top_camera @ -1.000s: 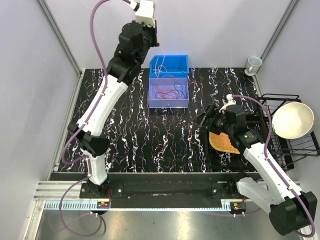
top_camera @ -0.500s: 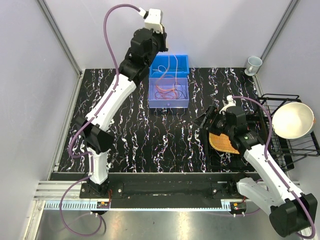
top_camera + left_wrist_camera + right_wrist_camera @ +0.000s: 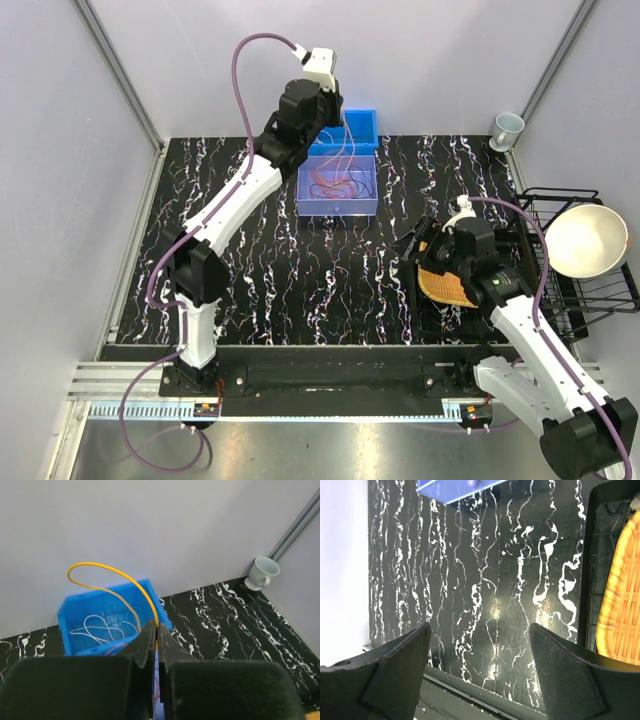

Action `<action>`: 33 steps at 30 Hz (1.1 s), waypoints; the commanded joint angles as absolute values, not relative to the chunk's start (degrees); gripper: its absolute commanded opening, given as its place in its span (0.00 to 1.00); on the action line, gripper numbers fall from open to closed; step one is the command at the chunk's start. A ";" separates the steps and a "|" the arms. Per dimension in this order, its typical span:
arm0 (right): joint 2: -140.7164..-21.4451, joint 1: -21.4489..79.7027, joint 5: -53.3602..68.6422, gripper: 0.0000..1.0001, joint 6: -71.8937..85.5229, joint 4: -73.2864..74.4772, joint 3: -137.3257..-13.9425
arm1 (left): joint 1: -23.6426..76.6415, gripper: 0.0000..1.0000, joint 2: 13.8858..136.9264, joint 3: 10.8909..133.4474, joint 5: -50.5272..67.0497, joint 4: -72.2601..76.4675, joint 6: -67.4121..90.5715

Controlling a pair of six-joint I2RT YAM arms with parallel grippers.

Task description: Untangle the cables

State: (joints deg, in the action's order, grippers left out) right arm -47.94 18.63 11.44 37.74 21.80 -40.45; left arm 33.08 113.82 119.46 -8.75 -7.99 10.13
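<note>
My left gripper (image 3: 156, 625) is shut on a thin yellow cable (image 3: 102, 570) that arcs up out of its tips and drops back toward the blue bin (image 3: 75, 612). White cables (image 3: 95, 627) lie coiled in that bin. In the top view the left gripper (image 3: 335, 115) hangs high over the blue bin (image 3: 362, 122). A tangle of red and orange cables (image 3: 335, 185) lies in the clear lilac bin (image 3: 340, 208) in front of it. My right gripper (image 3: 479, 626) stands open and empty above the marbled table, beside the wicker tray (image 3: 622, 595).
An orange wicker tray (image 3: 447, 287) lies in a black basket under the right arm. A black wire rack (image 3: 585, 290) holding a white bowl (image 3: 585, 240) stands at the right edge. A white cup (image 3: 507, 127) sits in the back right corner.
The left arm has swung right and forward from the back wall to above the blue bin, still shut on the yellow cable. The right arm has barely moved.
</note>
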 commanded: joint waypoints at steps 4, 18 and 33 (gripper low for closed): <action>-48.60 18.54 10.37 0.85 37.62 19.25 -39.64 | 33.31 0.00 110.39 115.14 -7.91 -3.69 10.28; -50.54 18.63 12.22 0.84 38.67 16.52 -37.53 | 31.99 0.00 113.81 110.83 -9.23 -3.25 10.19; -53.00 18.63 13.01 0.84 38.76 14.41 -36.47 | 28.04 0.00 126.65 123.31 -28.29 -12.13 24.07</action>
State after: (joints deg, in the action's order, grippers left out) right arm -52.56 18.63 12.16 38.76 17.50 -36.67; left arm 28.64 126.56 118.13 -17.63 -12.19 18.31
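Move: The left hand already holds the yellow cable high up. The purple box lies about 11 cm ahead of it, 2 cm to its right and some 35 cm below, with the red cable coiled inside. The blue box stands behind that, some 27 cm ahead of the hand, 2 cm to its right and 34 cm below. From the right hand, the purple box is roughly 38 cm ahead, 13 cm left and 16 cm below. Still pinching the yellow cable in shut fingertips, the left hand lowers it towards the purple box by about 15 cm: first straight down, easing off, then faster down and forward with some drift left. The fingers tip down and swing counter-clockwise, some 15 degrees each. The empty right hand, still open, sinks about 3.5 cm. ##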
